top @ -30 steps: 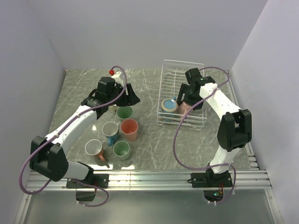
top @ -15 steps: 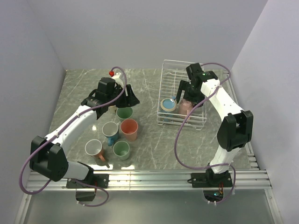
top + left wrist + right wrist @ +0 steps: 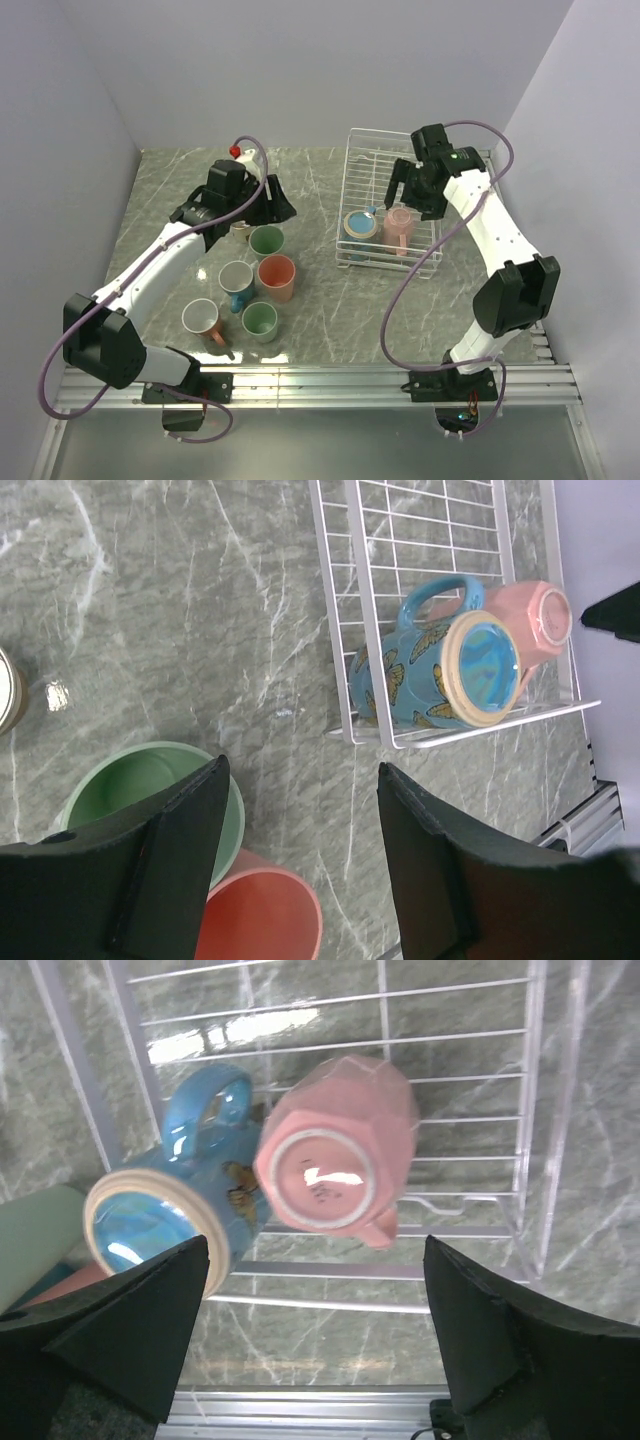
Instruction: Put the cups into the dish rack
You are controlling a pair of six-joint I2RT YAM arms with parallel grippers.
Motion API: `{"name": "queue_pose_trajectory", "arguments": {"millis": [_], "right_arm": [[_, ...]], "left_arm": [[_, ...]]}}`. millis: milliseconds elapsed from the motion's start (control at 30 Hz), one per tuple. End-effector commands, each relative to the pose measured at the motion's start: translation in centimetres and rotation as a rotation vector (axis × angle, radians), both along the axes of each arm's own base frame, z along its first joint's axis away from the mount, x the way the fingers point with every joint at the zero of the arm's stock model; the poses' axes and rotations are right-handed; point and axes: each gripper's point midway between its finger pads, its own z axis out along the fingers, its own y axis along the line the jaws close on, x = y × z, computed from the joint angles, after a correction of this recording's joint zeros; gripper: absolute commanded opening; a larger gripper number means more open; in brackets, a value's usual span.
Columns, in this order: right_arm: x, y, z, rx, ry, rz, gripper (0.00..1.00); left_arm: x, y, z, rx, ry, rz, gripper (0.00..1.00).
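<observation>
The white wire dish rack [image 3: 372,160] stands at the back right of the table. Inside it stands a blue butterfly cup [image 3: 360,226] upside down, and a pink cup [image 3: 399,226] stands upside down beside it. My right gripper [image 3: 412,197] hovers open over the pink cup [image 3: 335,1145] and touches nothing. My left gripper [image 3: 278,205] is open and empty above a green cup [image 3: 266,241]. A salmon cup [image 3: 276,275], a grey cup [image 3: 235,277], a second green cup [image 3: 260,320] and a metallic cup [image 3: 203,320] stand on the table.
A small pale cup [image 3: 240,230] sits partly under my left arm. The rack's near wall [image 3: 335,600] lies just right of the cup cluster. A metal rail [image 3: 320,378] runs along the near edge, and side walls close in the table.
My right gripper has let go of the pink cup and risen toward the back right, leaving the cup upside down in the rack. My left gripper has barely shifted.
</observation>
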Motion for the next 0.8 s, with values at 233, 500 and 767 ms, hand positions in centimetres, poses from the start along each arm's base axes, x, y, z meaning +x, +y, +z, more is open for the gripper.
{"name": "queue_pose_trajectory", "arguments": {"millis": [233,500,767], "right_arm": [[3.8,-6.0,-1.7,-0.031,-0.014,-0.144,0.44],[3.3,-5.3,-6.0,-0.042,0.052,-0.122,0.33],[1.5,-3.0,-6.5,-0.016,0.052,-0.055,0.32]], "left_arm": [[-0.8,0.8,3.2,-0.002,-0.058,0.008,0.66],[-1.5,1.5,3.6,-0.001,-0.060,0.030,0.66],[-1.5,1.8,3.0,0.023,-0.052,0.039,0.66]]}}
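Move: The pink cup lies bottom-up in the rack almost straight under the open right hand, about 12 cm down and 1 cm ahead. Level with it, the blue mug is roughly 9 cm to its left; the rack's right side runs some 8 cm right of the hand, its middle about 3 cm ahead. From the left hand, the pink cup is about 24 cm right, 1 cm ahead and 14 cm lower. Fingers narrowing, the right hand goes about 6 cm right, sinks 8, then edges left against the pink cup. ##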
